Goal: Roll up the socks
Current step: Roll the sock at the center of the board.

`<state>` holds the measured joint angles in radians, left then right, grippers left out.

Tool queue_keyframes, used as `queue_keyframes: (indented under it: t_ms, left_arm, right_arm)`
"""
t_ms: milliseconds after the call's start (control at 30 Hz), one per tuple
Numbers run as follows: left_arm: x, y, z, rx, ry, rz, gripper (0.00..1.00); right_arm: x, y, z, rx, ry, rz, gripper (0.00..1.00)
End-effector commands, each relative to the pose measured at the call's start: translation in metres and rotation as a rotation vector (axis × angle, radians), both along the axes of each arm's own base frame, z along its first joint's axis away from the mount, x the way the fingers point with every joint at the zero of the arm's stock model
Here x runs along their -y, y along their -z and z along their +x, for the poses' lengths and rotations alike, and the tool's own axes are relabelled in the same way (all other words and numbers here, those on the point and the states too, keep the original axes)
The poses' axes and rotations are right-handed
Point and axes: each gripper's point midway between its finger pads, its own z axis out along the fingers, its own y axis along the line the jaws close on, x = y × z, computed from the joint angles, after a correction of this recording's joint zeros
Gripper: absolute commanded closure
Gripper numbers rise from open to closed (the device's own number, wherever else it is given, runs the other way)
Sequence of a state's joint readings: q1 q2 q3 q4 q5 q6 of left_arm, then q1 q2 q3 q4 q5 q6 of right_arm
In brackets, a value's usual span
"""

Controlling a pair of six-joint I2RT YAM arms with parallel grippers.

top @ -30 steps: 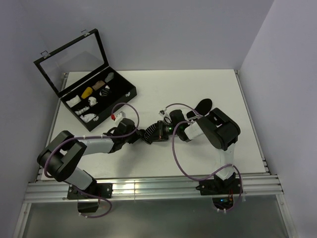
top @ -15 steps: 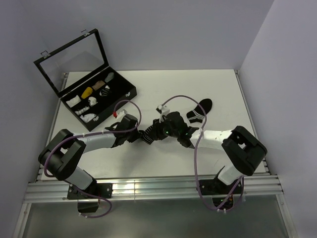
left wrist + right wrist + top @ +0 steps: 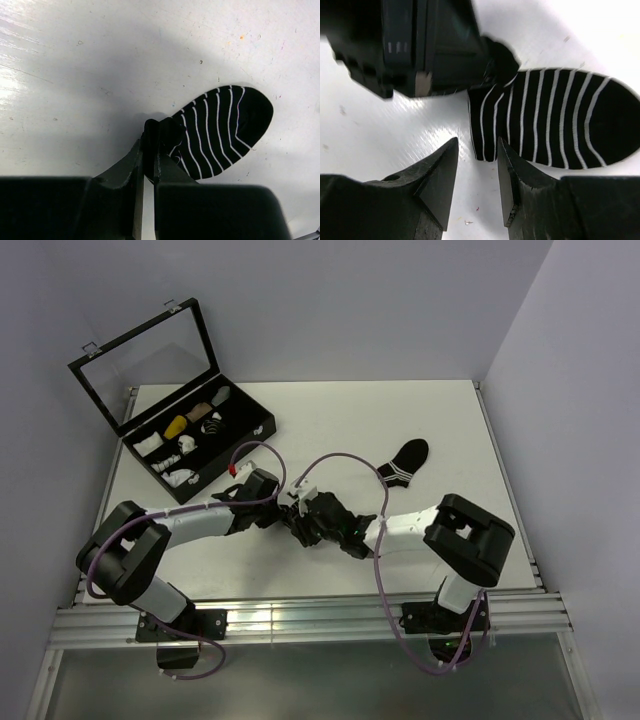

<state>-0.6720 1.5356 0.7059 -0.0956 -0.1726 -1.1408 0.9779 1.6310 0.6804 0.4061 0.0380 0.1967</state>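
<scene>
One black sock [image 3: 225,127] with thin white stripes lies flat on the white table. My left gripper [image 3: 151,142] is shut on a bunched edge of it. In the right wrist view the same sock [image 3: 560,120] lies just beyond my right gripper [image 3: 477,145], which stands open with the sock's near corner at the gap between its tips. The left gripper [image 3: 420,45] looms right behind that sock. From above, the two grippers [image 3: 285,512] [image 3: 308,522] meet at mid-table and hide this sock. The other sock [image 3: 403,462] lies alone at the back right.
A black compartment case [image 3: 235,462] with its clear lid [image 3: 150,360] raised stands at the back left, holding small white, yellow and tan rolled bundles [image 3: 178,426]. Purple cables [image 3: 345,460] loop over both arms.
The right arm turned its gripper beside the sock the left gripper holds, and its jaws opened. The left jaws closed on the sock's edge.
</scene>
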Motion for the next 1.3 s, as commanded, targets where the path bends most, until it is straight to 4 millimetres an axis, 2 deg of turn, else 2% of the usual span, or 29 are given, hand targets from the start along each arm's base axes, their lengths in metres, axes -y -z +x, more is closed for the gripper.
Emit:
queue_keyframes:
  t_ms: [0, 267, 333, 367, 400, 500, 567, 600, 700, 733, 800, 833, 1000, 1100, 1267]
  left_arm:
    - [-0.008, 0.006, -0.013, -0.048, 0.017, 0.052, 1.0]
    - [-0.006, 0.007, -0.015, -0.058, 0.012, 0.034, 1.0]
    - [-0.006, 0.006, -0.015, -0.06, 0.012, 0.026, 1.0]
    - [-0.006, 0.007, -0.016, -0.062, 0.011, 0.023, 1.0]
    - [-0.006, 0.007, -0.017, -0.064, 0.003, 0.018, 1.0]
    - [-0.01, 0.004, -0.02, -0.055, -0.023, -0.001, 0.96]
    - [-0.015, 0.0, -0.021, -0.038, -0.054, -0.016, 0.89]
    - [-0.016, -0.001, -0.023, -0.033, -0.062, -0.022, 0.87]
    - [-0.024, -0.005, -0.027, -0.014, -0.106, -0.043, 0.73]
    - [-0.027, -0.007, -0.03, -0.005, -0.112, -0.056, 0.64]
    - [-0.028, -0.016, -0.029, 0.03, -0.138, -0.097, 0.55]
    - [-0.031, -0.013, -0.033, 0.03, -0.145, -0.101, 0.46]
    - [-0.032, -0.029, -0.032, 0.112, -0.17, -0.195, 0.26]
    - [-0.029, -0.035, -0.028, 0.151, -0.158, -0.22, 0.22]
    - [-0.023, -0.039, -0.021, 0.193, -0.115, -0.22, 0.21]
  right_arm:
    - [-0.011, -0.002, 0.006, 0.084, -0.003, -0.032, 0.56]
    - [-0.016, 0.021, 0.002, 0.091, -0.004, -0.12, 0.57]
    - [-0.014, 0.025, 0.002, 0.089, 0.011, -0.134, 0.6]
    - [-0.015, 0.025, 0.002, 0.088, 0.013, -0.133, 0.62]
    - [-0.013, 0.025, 0.003, 0.086, 0.022, -0.131, 0.72]
    - [-0.009, 0.027, 0.002, 0.072, 0.037, -0.128, 0.93]
    - [-0.008, 0.028, -0.001, 0.04, 0.03, -0.109, 1.0]
    - [-0.007, 0.027, -0.001, 0.03, 0.028, -0.096, 1.0]
    - [-0.008, 0.028, -0.004, -0.045, -0.005, -0.046, 1.0]
    - [-0.008, 0.028, -0.006, -0.077, -0.009, -0.023, 1.0]
    - [-0.009, 0.03, -0.009, -0.159, -0.054, 0.029, 1.0]
    - [-0.01, 0.029, -0.009, -0.196, -0.057, 0.056, 1.0]
    - [-0.006, 0.031, -0.007, -0.408, -0.089, 0.19, 1.0]
    - [-0.006, 0.026, -0.006, -0.505, -0.107, 0.265, 1.0]
    - [-0.006, 0.025, -0.008, -0.665, -0.115, 0.347, 1.0]
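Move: The rolled end of the center sock lies about 1 cm ahead of the open right hand, 1 cm to its left and 3 cm below; the sock's toe part is some 5 cm ahead and 5 cm right. A second sock lies roughly 17 cm ahead and 24 cm right. The left hand still grips the rolled end, whose middle is about 2 cm back and 2 cm right; the toe part is some 2 cm ahead and 7 cm right. Right sinks roughly 3 cm, pinches the rolled end and twists; left lets go, retreating some 5 cm back-left. ##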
